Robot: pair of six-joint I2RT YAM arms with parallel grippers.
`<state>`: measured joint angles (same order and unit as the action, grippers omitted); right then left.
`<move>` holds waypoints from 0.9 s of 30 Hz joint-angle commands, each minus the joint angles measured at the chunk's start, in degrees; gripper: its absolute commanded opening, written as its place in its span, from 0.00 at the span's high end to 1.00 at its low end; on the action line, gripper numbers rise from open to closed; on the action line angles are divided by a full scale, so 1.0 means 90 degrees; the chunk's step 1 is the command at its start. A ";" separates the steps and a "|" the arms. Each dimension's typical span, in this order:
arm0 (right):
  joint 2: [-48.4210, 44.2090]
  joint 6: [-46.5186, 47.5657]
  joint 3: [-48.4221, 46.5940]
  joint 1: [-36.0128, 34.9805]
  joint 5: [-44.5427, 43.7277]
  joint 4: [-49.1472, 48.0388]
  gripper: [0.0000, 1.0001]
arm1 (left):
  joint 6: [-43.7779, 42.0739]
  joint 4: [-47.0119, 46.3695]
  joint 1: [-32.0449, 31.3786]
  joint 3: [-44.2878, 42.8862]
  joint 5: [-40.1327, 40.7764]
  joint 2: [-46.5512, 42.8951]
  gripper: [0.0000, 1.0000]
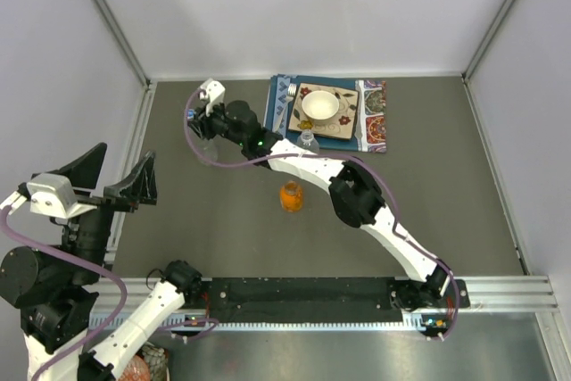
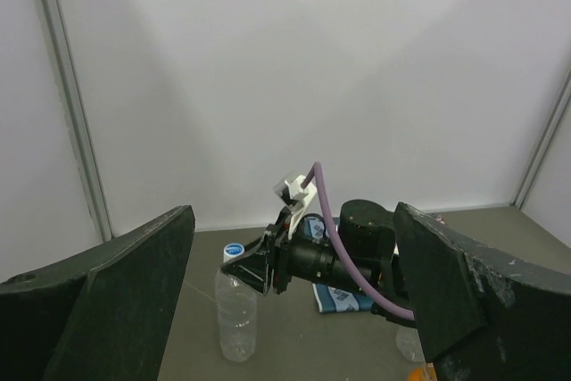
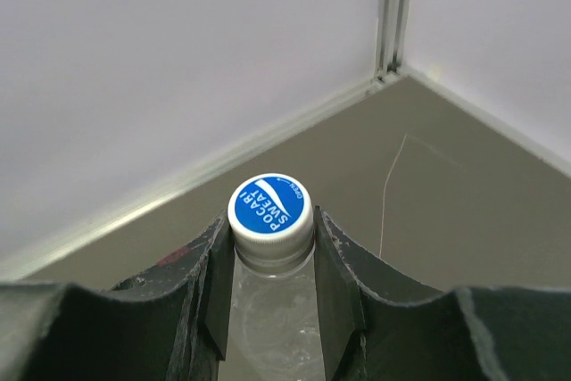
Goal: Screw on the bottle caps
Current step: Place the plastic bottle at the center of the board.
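Note:
A clear ribbed bottle (image 2: 237, 314) stands at the table's far left, topped by a blue-and-white bottle cap (image 3: 270, 211). My right gripper (image 3: 270, 231) is shut on that cap, its pads pressing both sides of the cap and neck. From above, the right gripper (image 1: 204, 131) reaches left over this bottle (image 1: 203, 147). A second clear bottle (image 1: 308, 142) with a yellow-orange cap stands near the mats. The squat orange bottle (image 1: 291, 195) stands mid-table. My left gripper (image 1: 114, 173) hangs wide open and holds nothing, raised at the left, well away from the bottles. Its fingers (image 2: 107, 301) frame the scene.
A white bowl (image 1: 320, 106) sits on a patterned plate over blue placemats (image 1: 375, 127) at the back, with a fork (image 1: 290, 95) beside it. The right arm (image 1: 357, 194) stretches diagonally across the table. White walls enclose three sides; a metal rail (image 1: 500, 287) runs along the near edge.

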<state>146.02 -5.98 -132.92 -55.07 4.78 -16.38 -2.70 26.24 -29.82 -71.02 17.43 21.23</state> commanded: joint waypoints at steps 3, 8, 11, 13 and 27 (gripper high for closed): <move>-0.0403 -0.0029 0.0579 -0.0082 -0.0062 -0.0289 1.00 | 0.0134 -0.0074 0.0023 0.0001 -0.0081 0.0092 0.01; -0.0472 -0.0117 0.0813 -0.0083 -0.0091 -0.0406 1.00 | 0.0173 -0.0074 0.0023 -0.0009 -0.0110 0.0111 0.01; -0.0501 -0.0166 0.0912 -0.0082 -0.0062 -0.0446 0.94 | 0.0163 -0.0074 0.0023 -0.0009 -0.0101 0.0121 0.01; -0.0511 -0.0176 0.0912 -0.0073 -0.0052 -0.0416 0.74 | 0.0173 -0.0074 0.0023 -0.0009 -0.0101 0.0121 0.01; -0.0511 0.0019 0.0590 -0.0082 0.0250 -0.0035 0.35 | 0.0280 -0.0064 0.0023 0.0069 -0.0111 0.0102 0.01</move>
<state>144.24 -6.37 -125.75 -55.13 5.48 -21.12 -1.15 26.26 -29.82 -70.76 17.19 21.26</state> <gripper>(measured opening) 0.644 0.987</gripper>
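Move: My right fingers already grip the capped plastic bottle by its neck, its middle about 7 cm straight below them and its foot almost on the table. From this hand the other clear bottle stands some 27 cm right, 2 cm back and 9 cm down; the orange jar is about 23 cm right, 12 cm back and 14 cm down. My left hand has the capped bottle roughly 28 cm ahead, 4 cm to its right and 33 cm below. I finish setting the capped bottle down with my right hand, sinking quickly by about 2 cm onto the table under it, then holding nearly still at the neck without turning. After that I open the fingers to nearly twice their gap and let go of the neck, leaving them around it without pulling away. ##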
